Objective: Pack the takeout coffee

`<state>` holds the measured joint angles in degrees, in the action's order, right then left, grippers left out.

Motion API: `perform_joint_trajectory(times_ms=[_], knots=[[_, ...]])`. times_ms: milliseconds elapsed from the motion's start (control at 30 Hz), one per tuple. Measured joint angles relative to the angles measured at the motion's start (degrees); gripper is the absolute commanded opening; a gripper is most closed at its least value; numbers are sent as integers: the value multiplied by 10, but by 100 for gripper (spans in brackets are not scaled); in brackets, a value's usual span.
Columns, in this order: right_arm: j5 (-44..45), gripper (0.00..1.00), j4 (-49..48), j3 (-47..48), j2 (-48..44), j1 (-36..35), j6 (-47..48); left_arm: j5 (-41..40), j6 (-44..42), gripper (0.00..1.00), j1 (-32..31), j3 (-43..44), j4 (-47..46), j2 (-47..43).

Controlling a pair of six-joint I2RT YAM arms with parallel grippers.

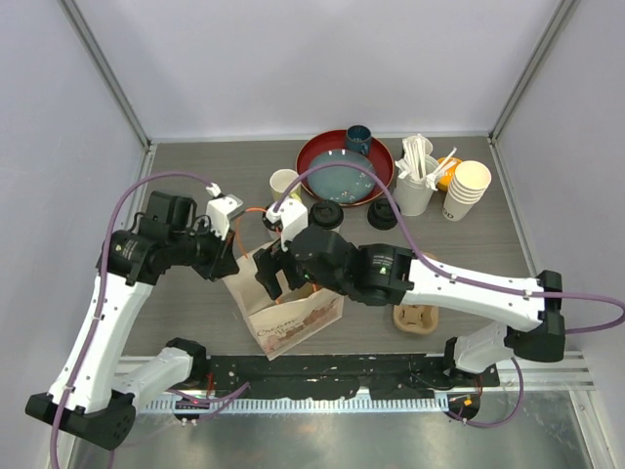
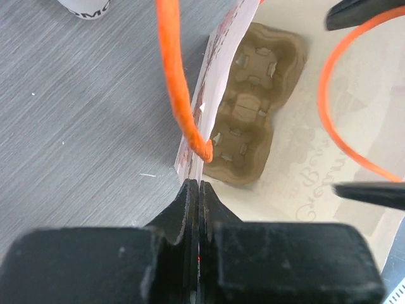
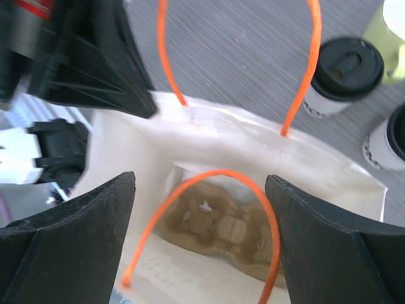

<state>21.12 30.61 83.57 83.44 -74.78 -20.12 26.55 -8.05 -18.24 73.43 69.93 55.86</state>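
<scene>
Three takeout coffee cups with black lids (image 1: 325, 216) (image 1: 383, 213) stand on the table behind the paper bag (image 1: 293, 327); in the right wrist view two of them show as one cup (image 3: 345, 68) and a second (image 3: 391, 136) at the right edge. The bag stands open with a brown pulp cup carrier (image 2: 250, 107) (image 3: 221, 221) lying on its bottom. My left gripper (image 2: 198, 187) (image 1: 234, 268) is shut on the bag's rim at its far left corner beside an orange handle (image 2: 180, 82). My right gripper (image 3: 199, 234) (image 1: 276, 278) hangs open over the bag's mouth with nothing in it.
A second pulp carrier (image 1: 415, 318) lies on the table right of the bag. Behind are a pale yellow mug (image 1: 284, 183), a red plate (image 1: 312, 156) with a dark blue cup (image 1: 357, 140), a white pot of utensils (image 1: 415, 186) and stacked paper cups (image 1: 466, 189).
</scene>
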Motion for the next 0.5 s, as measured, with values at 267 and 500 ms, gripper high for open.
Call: perform_joint_trajectory(times_ms=[267,500], knots=[[-60,90,-65,-4,-61,0,41,-7,-5,0,0,1,19,-9],[-77,95,-57,23,-73,1,54,-44,-26,0,0,16,48,-14]])
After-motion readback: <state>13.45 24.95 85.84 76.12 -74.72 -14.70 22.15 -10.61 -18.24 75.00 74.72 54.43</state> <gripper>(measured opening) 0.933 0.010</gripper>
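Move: The right hand, empty and open just above the paper bag's mouth, has the right-hand lidded coffee cup some 19 cm ahead, 11 cm to its right and about 21 cm below. The left-hand cup is equally far ahead, nearly in line with the hand; the cup carrier on the bag's floor is about 26 cm below and 4 cm right. From the left hand, pinching the bag's rim, the bag's middle is roughly 9 cm right and 13 cm down. The right hand keeps climbing clear of the bag and the carrier inside it, about 9 cm nearly straight up and slowing, its fingers staying wide open while the wrist swings them upward by some 15 degrees and slightly counter-clockwise. The left hand keeps its pinch on the bag's rim and draws it about 2 cm to the left and 1 cm back, rolling slightly as it goes. ##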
